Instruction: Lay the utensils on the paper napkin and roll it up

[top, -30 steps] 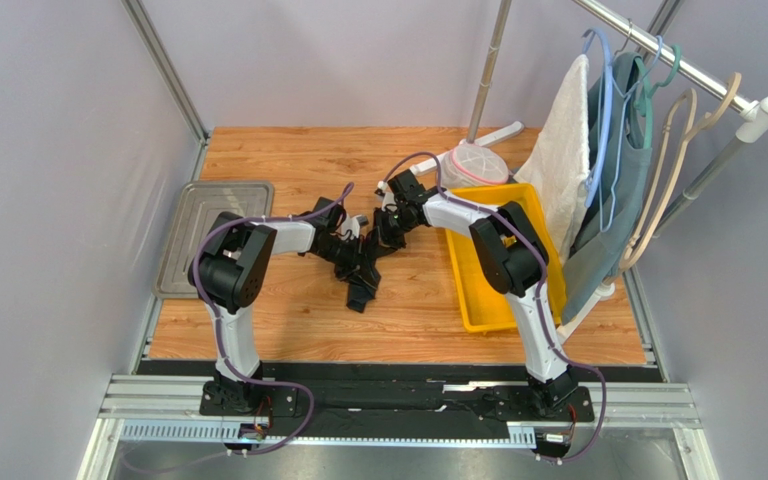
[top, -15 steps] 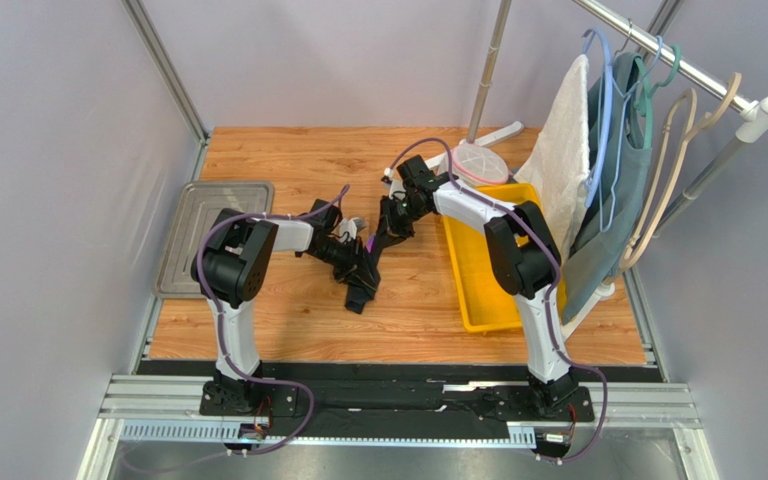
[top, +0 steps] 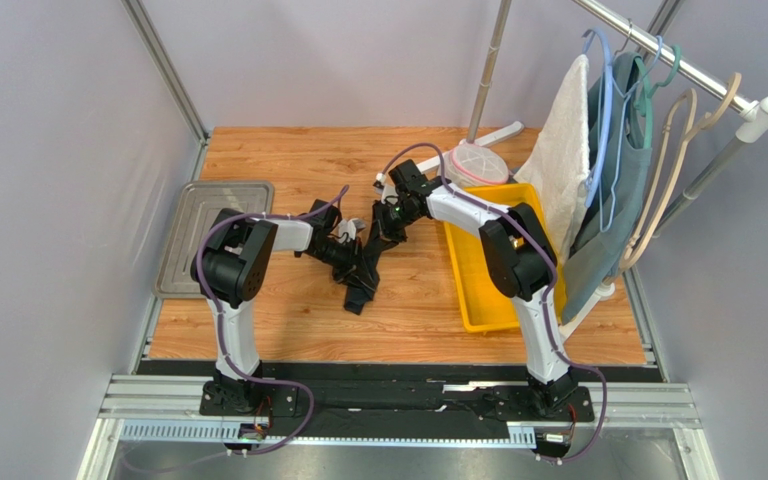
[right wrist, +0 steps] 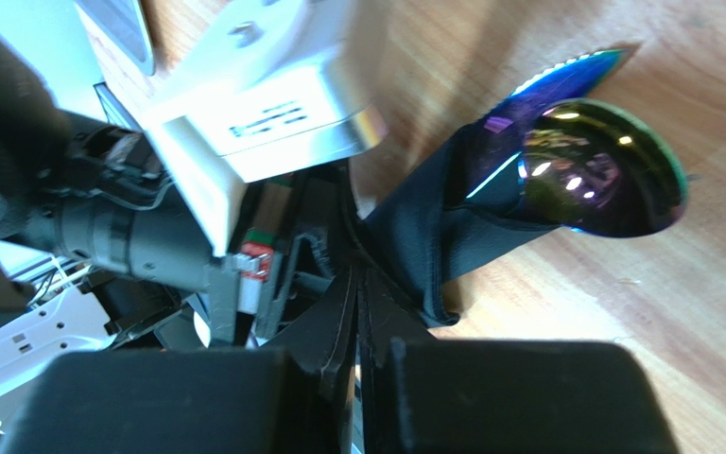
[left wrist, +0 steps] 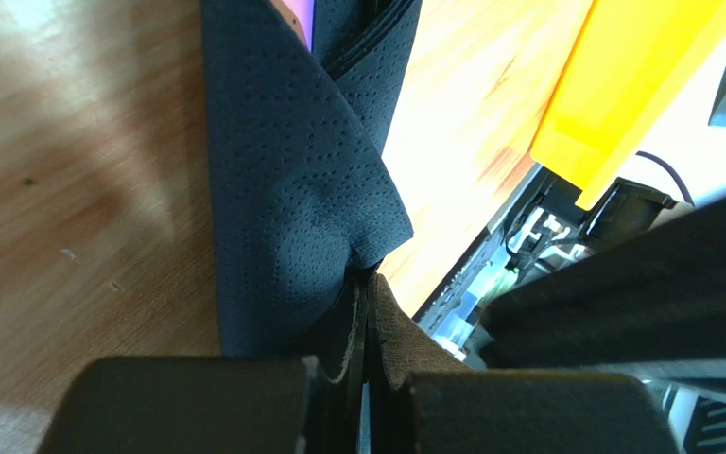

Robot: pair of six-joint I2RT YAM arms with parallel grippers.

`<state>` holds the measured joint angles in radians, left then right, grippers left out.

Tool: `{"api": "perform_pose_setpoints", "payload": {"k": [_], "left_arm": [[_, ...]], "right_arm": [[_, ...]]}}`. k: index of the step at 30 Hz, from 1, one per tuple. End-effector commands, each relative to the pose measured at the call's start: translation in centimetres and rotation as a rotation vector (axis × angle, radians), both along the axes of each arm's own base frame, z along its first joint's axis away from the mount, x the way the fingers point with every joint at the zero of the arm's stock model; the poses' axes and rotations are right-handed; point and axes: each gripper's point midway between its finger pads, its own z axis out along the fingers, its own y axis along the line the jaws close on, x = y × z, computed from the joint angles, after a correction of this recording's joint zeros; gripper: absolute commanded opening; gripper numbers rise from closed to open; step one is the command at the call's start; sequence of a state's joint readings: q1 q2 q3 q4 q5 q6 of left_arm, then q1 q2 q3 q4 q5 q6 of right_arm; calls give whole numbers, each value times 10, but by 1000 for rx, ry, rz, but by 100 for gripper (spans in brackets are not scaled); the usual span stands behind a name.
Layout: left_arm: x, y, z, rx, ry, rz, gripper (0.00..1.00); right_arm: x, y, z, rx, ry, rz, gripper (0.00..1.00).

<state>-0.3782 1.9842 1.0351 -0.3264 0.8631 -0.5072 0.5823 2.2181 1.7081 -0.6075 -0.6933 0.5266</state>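
The black paper napkin (top: 361,283) lies bunched into a loose roll mid-table, between both arms. In the left wrist view its dotted sheet (left wrist: 291,189) runs into the tips of my left gripper (left wrist: 367,288), which is shut on its edge; a sliver of purple utensil (left wrist: 298,17) shows at the top. My right gripper (right wrist: 361,284) is shut on a fold of the napkin (right wrist: 438,236), which wraps round the utensils. An iridescent purple spoon bowl (right wrist: 598,170) and a second utensil tip (right wrist: 579,74) stick out of it. Their handles are hidden.
A yellow bin (top: 466,290) stands just right of the roll, and a grey tray (top: 203,235) lies at the left edge. A white-pink bowl (top: 478,163) and a pole base sit behind. A clothes rack with hangers and cloths (top: 618,150) fills the right side.
My right gripper has risen slightly at the roll's top end. The left arm and napkin have barely moved.
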Motion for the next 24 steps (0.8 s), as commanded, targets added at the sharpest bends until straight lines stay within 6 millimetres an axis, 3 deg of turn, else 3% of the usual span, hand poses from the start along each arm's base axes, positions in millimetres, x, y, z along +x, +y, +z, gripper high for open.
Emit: {"api": "perform_pose_setpoints", "payload": {"k": [1,11,14,16,17,19,20,21,24], "left_arm": [[-4,18,-27,135,-23,-6,0],[-3,17,-27,133,-26,-3,0],[-1,16,-24,127,-32,0,0],[3,13,-14,106,-56,10,0],[0,11,-7,80,-59,14,5],[12,3,24,10,-159,41,20],[13,0,34,-27,-198,44,32],[16,-3,58,-64,-250,50,38],[13,-2,92,-116,-314,40,47]], "right_arm": [[-4,5,-14,-13,13,-5,5],[-11,5,-33,-34,35,-6,5],[-15,0,-49,-85,33,3,4],[-18,-7,-60,-132,37,10,3],[-21,-11,-66,-153,43,14,3],[-23,-18,-75,-186,35,22,2],[-25,-21,-80,-202,40,24,2],[-25,-23,-83,-214,36,26,1],[-24,-29,-95,-252,27,34,0]]}}
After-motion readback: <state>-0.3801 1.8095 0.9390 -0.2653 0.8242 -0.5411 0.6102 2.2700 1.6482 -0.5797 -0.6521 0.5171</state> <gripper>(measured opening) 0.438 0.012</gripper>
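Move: The part-rolled paper napkin has its middle about 4 cm back, 3 cm to the left and 5 cm below the right hand. From that hand the spoon bowl, poking out of the roll, is some 6 cm ahead and 3 cm left, and the knife blade 5 cm ahead and 5 cm left, both about 5 cm below. The left hand's shut fingertips are already at the napkin, whose middle is roughly 4 cm ahead and 2 cm right of them, at their height. Right fingertips sink about 4.5 cm, drifting back, onto the napkin roll; the left then opens, lifting 3 cm. ##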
